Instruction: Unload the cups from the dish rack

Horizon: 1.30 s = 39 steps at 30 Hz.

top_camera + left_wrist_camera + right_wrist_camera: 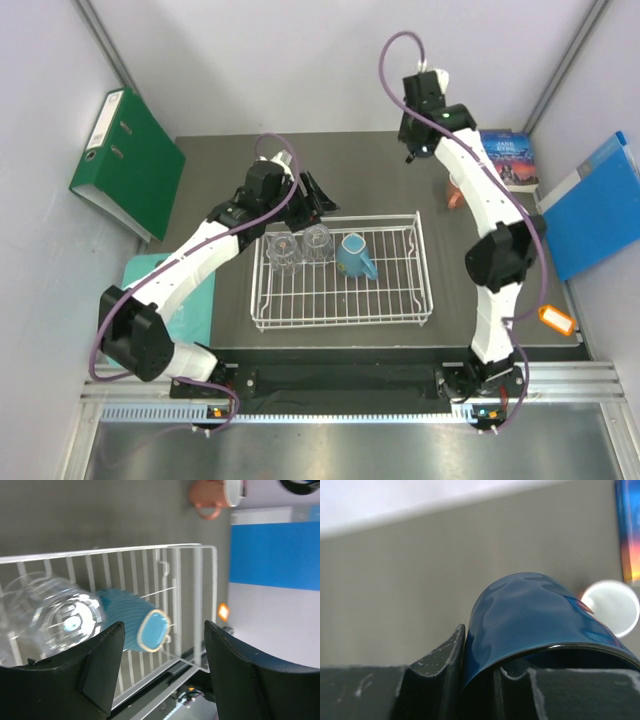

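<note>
The white wire dish rack [385, 312] sits mid-table. Two clear glass tumblers [283, 250] [317, 243] and a light blue mug [355, 257] stand along its far side. My left gripper [318, 193] hovers open just behind the tumblers, holding nothing. In the left wrist view its fingers [102, 667] frame one tumbler [55, 615] and the light blue mug [135, 622] inside the rack [197, 565]. At the far right, my right gripper [480, 675] is shut on the wall of a dark blue mug [535, 615]. A salmon-pink mug [612, 607] stands on the table beyond it.
A green binder [125, 165] leans at the back left. A blue folder [595, 205] and a book [510, 160] lie at the right. A teal mat [190, 290] lies left of the rack. An orange tag [555, 318] lies on the table near the right arm.
</note>
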Tool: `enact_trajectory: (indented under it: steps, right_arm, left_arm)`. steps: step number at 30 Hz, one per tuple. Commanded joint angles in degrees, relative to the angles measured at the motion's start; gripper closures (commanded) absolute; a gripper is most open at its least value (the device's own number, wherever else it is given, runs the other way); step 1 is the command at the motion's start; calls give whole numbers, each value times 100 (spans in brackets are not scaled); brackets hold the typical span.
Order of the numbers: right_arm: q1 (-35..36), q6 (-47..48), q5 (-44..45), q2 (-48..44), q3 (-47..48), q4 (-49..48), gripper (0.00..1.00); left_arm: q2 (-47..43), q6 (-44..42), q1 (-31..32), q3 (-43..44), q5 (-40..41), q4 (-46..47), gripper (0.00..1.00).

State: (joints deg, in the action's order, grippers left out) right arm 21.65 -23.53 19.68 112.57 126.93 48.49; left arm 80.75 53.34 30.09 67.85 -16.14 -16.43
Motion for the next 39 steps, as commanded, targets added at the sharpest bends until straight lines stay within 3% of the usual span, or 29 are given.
enact_trajectory:
  steps: [1, 15, 19, 35, 39]
  right_arm:
    - [-38, 129, 387, 387, 289, 495, 100]
    - [-442, -64, -403, 1574, 87, 188, 100]
    - [-565, -125, -605, 1636, -388, -234, 100]
    - [-609, -249, -1133, 2190, -389, -331, 100]
    - [-601, -222, -1168, 2068, -485, -401, 82]
  left_arm:
    - [-288, -456, -3, 193, 831, -870, 31]
    - [151, -606, -11, 166, 841, -897, 32]
    - [344, -623, -3, 193, 806, -897, 33]
    - [828, -632, -11, 386, 674, -933, 33]
    - [846, -729, -3, 448, 621, -924, 33]
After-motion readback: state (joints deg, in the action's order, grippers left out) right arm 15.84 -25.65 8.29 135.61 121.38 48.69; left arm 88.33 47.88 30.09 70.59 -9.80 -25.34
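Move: The right hand holds the dark-blue cup; its set-down spot on the bare counter is about 26 cm below, 2 cm ahead and 3 cm right. The salmon mug stands about 9 cm right of that spot and 3 cm farther out, with the book about 22 cm right of the spot and 9 cm farther. From the open left hand, the light-blue cup is about 8 cm right, 2 cm back and 18 cm down, the nearer clear glass some 2 cm left, level fore-and-aft, 17 cm below. The right hand keeps its grip on the dark-blue cup and lowers it about 25 cm, nearly straight down to the counter behind the rack's right end, fast at first and then easing to a stop while the wrist tips some 30 degrees further towards pointing down. Meanwhile the left hand, fingers still wide open, shifts slightly left, then sinks about 7 cm in all towards the light-blue cup and clear glass, its wrist rolling a little and the fingers pointing more steeply down, with nothing grasped. ##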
